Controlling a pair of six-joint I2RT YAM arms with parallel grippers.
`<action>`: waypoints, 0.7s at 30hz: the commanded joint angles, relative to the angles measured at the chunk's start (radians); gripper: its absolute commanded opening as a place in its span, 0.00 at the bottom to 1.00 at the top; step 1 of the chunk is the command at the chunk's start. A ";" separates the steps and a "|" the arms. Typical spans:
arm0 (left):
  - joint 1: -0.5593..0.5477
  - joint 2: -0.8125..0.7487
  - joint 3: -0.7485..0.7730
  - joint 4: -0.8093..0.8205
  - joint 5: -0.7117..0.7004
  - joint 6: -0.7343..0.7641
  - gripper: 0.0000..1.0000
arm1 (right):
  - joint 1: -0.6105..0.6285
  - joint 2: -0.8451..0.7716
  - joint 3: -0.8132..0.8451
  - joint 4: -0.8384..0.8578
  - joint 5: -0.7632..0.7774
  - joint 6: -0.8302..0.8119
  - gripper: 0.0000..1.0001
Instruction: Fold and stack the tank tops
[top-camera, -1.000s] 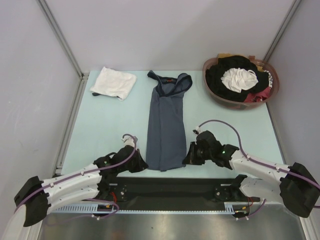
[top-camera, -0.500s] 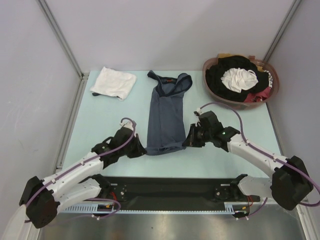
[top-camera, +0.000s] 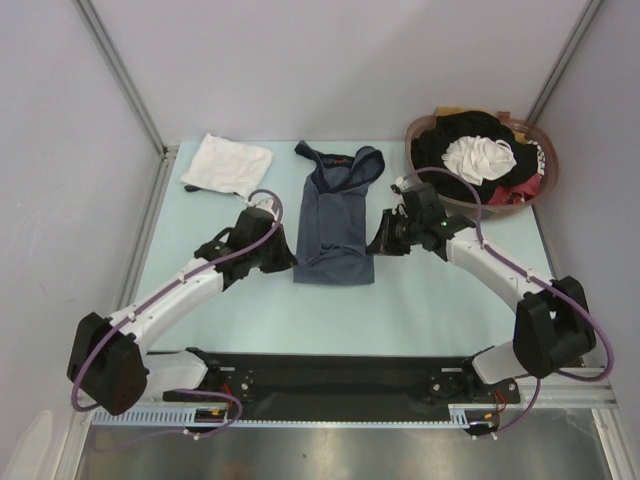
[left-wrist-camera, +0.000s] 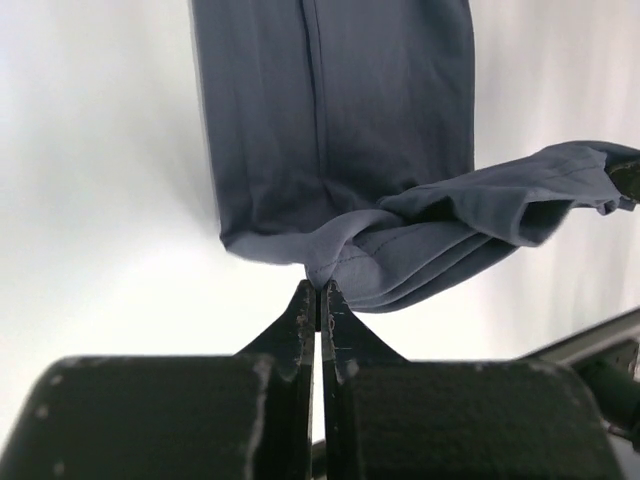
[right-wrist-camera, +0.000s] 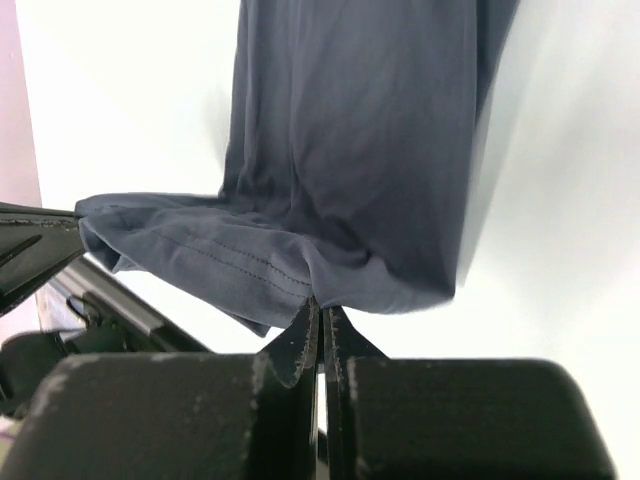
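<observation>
The slate grey-blue tank top (top-camera: 335, 215) lies lengthwise at the table's middle, straps toward the back. Its lower hem is lifted and doubled back over the body. My left gripper (top-camera: 292, 261) is shut on the hem's left corner, and the left wrist view shows the cloth (left-wrist-camera: 340, 100) pinched at the left gripper's tips (left-wrist-camera: 320, 288). My right gripper (top-camera: 373, 245) is shut on the right corner; in the right wrist view the stitched hem (right-wrist-camera: 360, 130) bunches over the right gripper's tips (right-wrist-camera: 321, 303). The white tank top (top-camera: 228, 165) lies folded at the back left.
A round brownish basket (top-camera: 500, 210) at the back right holds a jumble of black, white and red clothes. Grey walls and metal posts close in the table at the back and sides. A black rail runs along the near edge.
Both grippers have moved from near the front edge toward the back, carrying the grey-blue top's hem with them, so the lower part now folds over the upper part.
</observation>
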 joint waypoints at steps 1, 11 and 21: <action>0.043 0.074 0.100 0.006 0.008 0.062 0.00 | -0.015 0.071 0.106 0.012 0.014 -0.049 0.00; 0.142 0.334 0.377 0.011 0.028 0.104 0.00 | -0.067 0.336 0.402 -0.023 0.029 -0.075 0.00; 0.204 0.577 0.610 -0.023 0.065 0.113 0.00 | -0.110 0.480 0.541 0.033 0.021 -0.045 0.00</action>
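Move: Each hand pinches one corner of the tank top's hem, some 12 cm above the table. The neckline it is carried to lies about 33 cm ahead of the left hand and 12 cm to its right, or 31 cm ahead of the right hand and 4 cm to its left. From the left hand, the fold edge is straight below, 10 cm right, and the folded white top is 34 cm ahead, 17 cm left. The basket stands 28 cm ahead of the right hand, 27 cm right. Both hands keep their shut grip on the hem corners and sweep together straight forward over the blue tank top's body towards its neckline, the left about 15 cm and the right about 13 cm, staying nearly the same distance apart. The carry is almost level, well clear of the table, with the left wrist swinging only some 5 degrees counter-clockwise while the right hand slows towards the end and just starts to sink. ##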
